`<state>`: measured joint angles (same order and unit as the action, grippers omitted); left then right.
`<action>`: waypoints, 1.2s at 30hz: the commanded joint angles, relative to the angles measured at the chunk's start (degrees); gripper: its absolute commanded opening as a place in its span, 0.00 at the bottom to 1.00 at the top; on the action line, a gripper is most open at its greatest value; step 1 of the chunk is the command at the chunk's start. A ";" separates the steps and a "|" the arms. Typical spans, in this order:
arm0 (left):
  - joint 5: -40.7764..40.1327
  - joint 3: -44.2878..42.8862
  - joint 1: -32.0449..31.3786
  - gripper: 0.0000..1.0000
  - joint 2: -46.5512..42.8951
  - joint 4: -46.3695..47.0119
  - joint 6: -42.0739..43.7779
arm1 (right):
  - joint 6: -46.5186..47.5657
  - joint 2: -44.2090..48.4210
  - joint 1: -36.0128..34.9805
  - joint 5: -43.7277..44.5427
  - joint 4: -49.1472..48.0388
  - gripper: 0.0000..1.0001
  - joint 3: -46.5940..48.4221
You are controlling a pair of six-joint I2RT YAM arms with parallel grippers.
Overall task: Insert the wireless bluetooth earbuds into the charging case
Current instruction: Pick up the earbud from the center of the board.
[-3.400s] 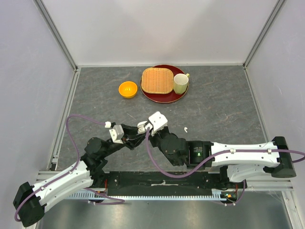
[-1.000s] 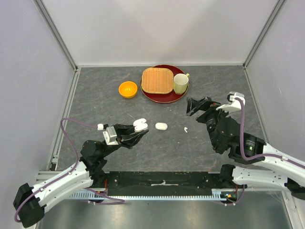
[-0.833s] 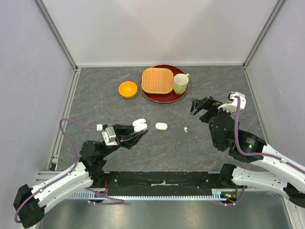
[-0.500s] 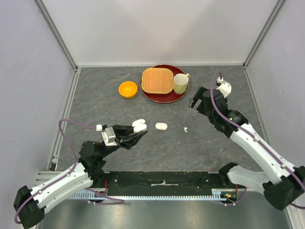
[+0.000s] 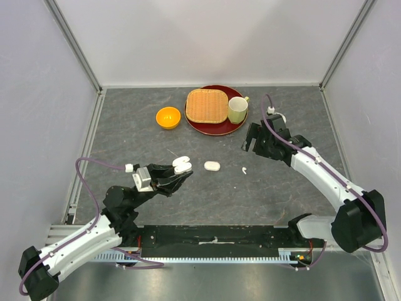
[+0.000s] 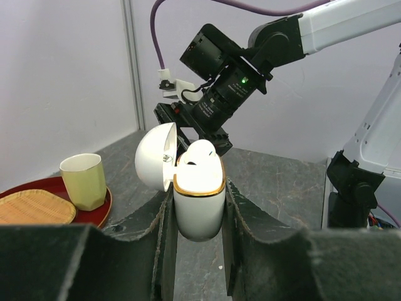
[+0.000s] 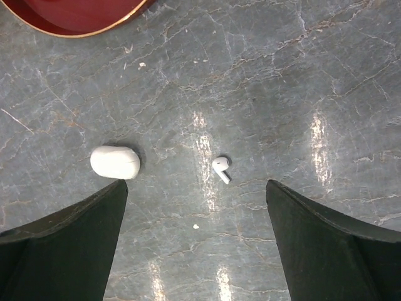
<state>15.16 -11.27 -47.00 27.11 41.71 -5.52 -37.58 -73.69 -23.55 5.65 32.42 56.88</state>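
Observation:
My left gripper (image 5: 181, 169) is shut on an open white charging case (image 5: 183, 165) with a gold rim (image 6: 199, 197), held upright above the table. Its lid (image 6: 155, 164) is swung back, and one white earbud (image 6: 199, 153) sits in the case. A second, loose earbud (image 5: 244, 170) lies on the grey table (image 7: 220, 168). My right gripper (image 5: 251, 139) hangs open above and just beyond that earbud, which the right wrist view shows between the spread fingers, slightly ahead of my right gripper (image 7: 195, 188).
A closed white case (image 5: 212, 166) lies on the table left of the loose earbud (image 7: 114, 162). At the back stand an orange bowl (image 5: 168, 117) and a red plate (image 5: 214, 128) carrying a woven tray (image 5: 206, 105) and a pale cup (image 5: 237, 110).
The right arm left the held case, swung out to the right, then reached forward and left to hover over the loose earbud. The left arm kept the open case almost still.

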 commanded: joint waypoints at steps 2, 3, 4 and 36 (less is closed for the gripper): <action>-0.39 -1.21 -0.11 0.02 1.01 1.00 -0.02 | 2.78 0.66 0.08 0.68 -2.02 0.98 -1.78; -0.39 -1.21 -0.19 0.02 0.92 1.00 -0.11 | 3.21 -0.48 0.08 0.85 -1.49 0.98 -1.51; -0.48 -1.13 -0.19 0.02 0.84 0.91 -0.11 | 3.48 -1.10 0.00 0.85 -0.44 0.98 -0.99; -1.45 -0.60 -0.11 0.02 -1.98 -2.78 0.07 | 2.25 -18.15 -6.24 3.66 -5.97 0.48 -2.39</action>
<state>15.00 -11.27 -47.00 26.02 38.98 -5.52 -34.76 -91.05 -29.52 6.68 28.86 54.26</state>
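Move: The earbud lies almost under the right hand, some 14 cm below it, about 2 cm back and 2 cm to its left. The closed white case sits about 12 cm to the left of the earbud and 1 cm farther out; the mug stands some 24 cm farther out than the earbud and 3 cm to its left. From the left hand, holding the open charging case, the earbud is about 13 cm ahead, 20 cm right and 29 cm below. Towards the earbud on the table the right hand sinks roughly 10 cm, slowly at first, drawing back about 2 cm and then edging some 2 cm left. The wrist tips the fingers some 15 degrees more steeply down and rolls slightly, while the wide-open fingers narrow to about half open, ending just above the earbud without gripping it. ##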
